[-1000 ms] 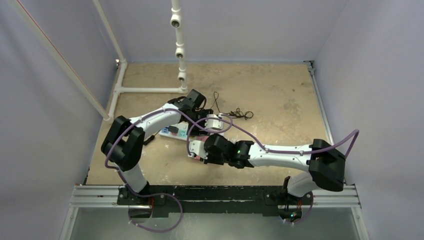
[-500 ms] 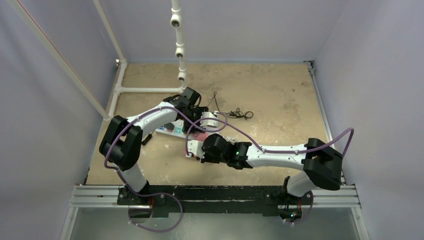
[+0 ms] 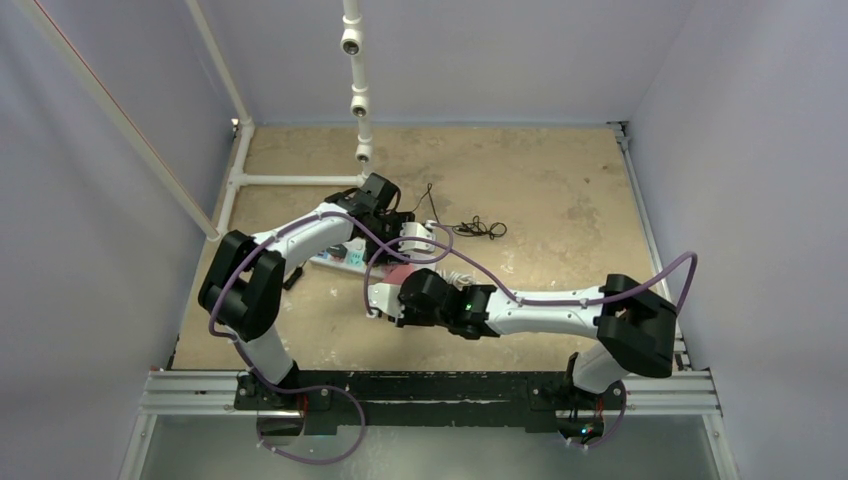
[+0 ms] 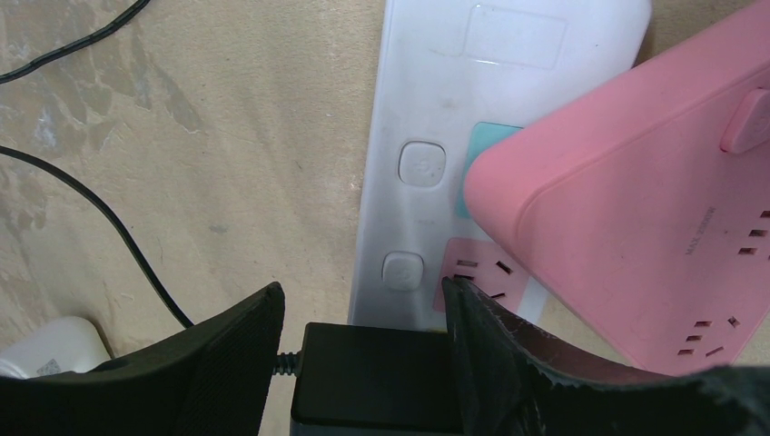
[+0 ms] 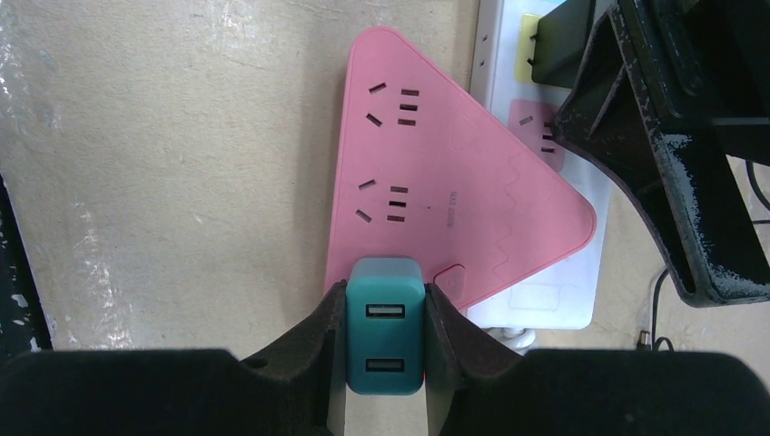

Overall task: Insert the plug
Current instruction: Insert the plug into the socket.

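In the left wrist view, a black plug (image 4: 372, 377) sits on the white power strip (image 4: 413, 100), between the fingers of my left gripper (image 4: 361, 292). The right finger touches it; the left finger presses on its cable end, so the gripper is closed on it. A pink triangular power strip (image 4: 636, 218) lies across the white one. My right gripper (image 5: 385, 295) is shut on a teal USB charger (image 5: 385, 327), held at the near edge of the pink strip (image 5: 436, 182). From above, both grippers (image 3: 412, 240) (image 3: 380, 300) meet over the strips.
The black plug's thin cable (image 3: 470, 228) trails on the table behind the strips. A white pipe frame (image 3: 300, 181) stands at the back left. The left gripper's fingers (image 5: 672, 163) hang close beside the pink strip in the right wrist view.
My left gripper shifted a little left and back over the white strip. My right arm slid slightly left with the teal charger still held.
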You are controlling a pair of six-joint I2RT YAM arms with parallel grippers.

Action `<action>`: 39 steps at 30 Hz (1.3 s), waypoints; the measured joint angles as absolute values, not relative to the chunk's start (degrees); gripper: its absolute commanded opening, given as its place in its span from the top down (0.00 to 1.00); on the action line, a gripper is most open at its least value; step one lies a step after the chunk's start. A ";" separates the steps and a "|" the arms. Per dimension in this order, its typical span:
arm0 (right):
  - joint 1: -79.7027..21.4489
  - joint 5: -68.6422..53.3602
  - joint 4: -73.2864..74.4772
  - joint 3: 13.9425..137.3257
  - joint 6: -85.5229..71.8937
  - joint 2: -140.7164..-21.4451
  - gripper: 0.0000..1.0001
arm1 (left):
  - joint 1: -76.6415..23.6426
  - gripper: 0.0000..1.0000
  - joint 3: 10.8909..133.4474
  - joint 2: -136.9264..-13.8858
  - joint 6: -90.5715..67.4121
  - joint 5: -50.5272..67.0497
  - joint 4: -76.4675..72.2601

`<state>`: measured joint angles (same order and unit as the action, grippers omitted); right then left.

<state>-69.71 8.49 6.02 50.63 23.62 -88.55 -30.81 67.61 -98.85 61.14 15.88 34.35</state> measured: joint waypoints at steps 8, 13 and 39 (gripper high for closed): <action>-70.41 9.65 2.15 48.03 23.20 -87.96 1.00 | -30.81 0.37 67.59 -98.94 61.98 15.88 34.37; -70.65 10.13 -0.78 46.57 22.96 -87.96 1.00 | -30.79 0.37 68.18 -99.55 62.15 15.79 34.61; -70.94 10.98 -2.74 43.70 19.33 -85.80 0.44 | -30.39 0.39 70.41 -101.69 62.06 15.77 35.27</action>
<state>-70.94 10.98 -2.74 43.70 19.33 -85.80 -30.39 70.41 -101.69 62.06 15.77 35.27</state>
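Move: The teal plug is already between the right fingers, right over the free socket at the right-hand corner of the pink power strip. That socket is about 3 cm below the hand and 1 cm ahead and to the left; the pink strip's middle is some 3 cm ahead and 5 cm left. The black adapter stands about 10 cm ahead and 10 cm left, between the left fingers. From the left hand, the corner socket lies roughly 10 cm back and 9 cm right. The teal plug is kept pinched over the pink strip's corner socket while the right hand stays nearly in place, rocking its left side up about 5 degrees. Then the right fingers open and let go, the hand easing about 1 cm to the right and slightly back and down. The left fingers stay around the black adapter, creeping about 1 cm forward. ##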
